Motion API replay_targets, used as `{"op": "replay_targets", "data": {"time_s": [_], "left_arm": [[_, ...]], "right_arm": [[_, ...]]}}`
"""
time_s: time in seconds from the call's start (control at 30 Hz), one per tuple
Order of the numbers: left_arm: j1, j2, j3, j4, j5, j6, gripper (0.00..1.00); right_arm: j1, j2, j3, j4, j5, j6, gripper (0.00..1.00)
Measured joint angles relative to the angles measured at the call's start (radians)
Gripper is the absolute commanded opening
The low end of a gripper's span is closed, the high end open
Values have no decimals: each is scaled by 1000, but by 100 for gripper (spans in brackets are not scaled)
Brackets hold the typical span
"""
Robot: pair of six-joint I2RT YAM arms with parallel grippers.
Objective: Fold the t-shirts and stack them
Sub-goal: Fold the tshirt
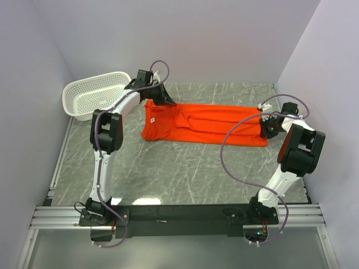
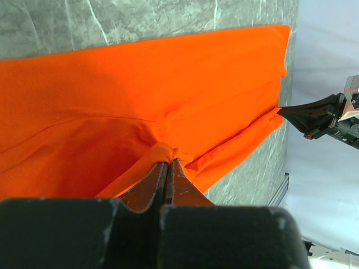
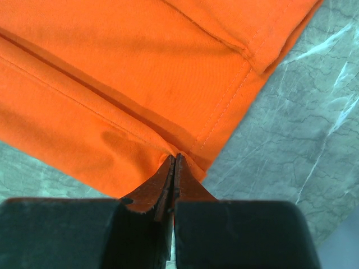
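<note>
The orange-red t-shirt lies stretched left to right on the marble table, folded lengthways into a long band. My left gripper is shut on its upper left edge; in the left wrist view the jaws pinch a bunched fold of the t-shirt. My right gripper is shut on the t-shirt's right end; in the right wrist view the jaws pinch the hemmed edge of the t-shirt. The right gripper also shows at the far end in the left wrist view.
A white perforated basket stands at the back left corner, close behind the left arm. The grey marble table reaches to white walls at the back and sides. A metal rail runs along the near edge.
</note>
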Motion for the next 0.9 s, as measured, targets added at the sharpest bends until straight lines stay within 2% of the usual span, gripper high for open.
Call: {"op": "replay_targets", "data": {"time_s": [0.43, 0.6, 0.7, 0.77, 0.8, 0.83, 0.9], "left_arm": [[2, 35, 30, 39, 33, -25, 1], [2, 56, 30, 40, 34, -36, 2], [2, 65, 46, 37, 25, -43, 19], [2, 67, 61, 35, 12, -59, 24], [2, 67, 73, 36, 3, -64, 31], [2, 67, 85, 37, -5, -68, 34], [2, 67, 119, 39, -33, -83, 40]], "right_arm": [[0, 2, 0, 0, 2, 3, 1], [0, 2, 0, 0, 2, 4, 4], [0, 2, 0, 0, 2, 10, 7], [0, 2, 2, 1, 2, 18, 10], [0, 2, 3, 2, 2, 23, 17], [0, 2, 5, 5, 2, 35, 20], [0, 2, 7, 14, 3, 50, 32]]}}
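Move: The left gripper, shut on a raised fold of the orange tshirt, has the shirt's middle about 16 cm to its right, 7 cm back and 9 cm below. The white neck label lies some 12 cm to its left and 5 cm back; the basket stands about 40 cm left and 6 cm ahead. The right gripper is shut on the shirt's hem end, with the shirt's middle some 30 cm to its left, 6 cm ahead and 1 cm below. Let both ends of the tshirt go. Ease the left gripper about 1 cm forward and then down by as much, open its fingers off the raised fold, and carry it forward and up towards the shirt's far edge, some 3 cm forward in all. Keep the right gripper in place at the hem and spread its fingers partway, starting to lift only at the end. ##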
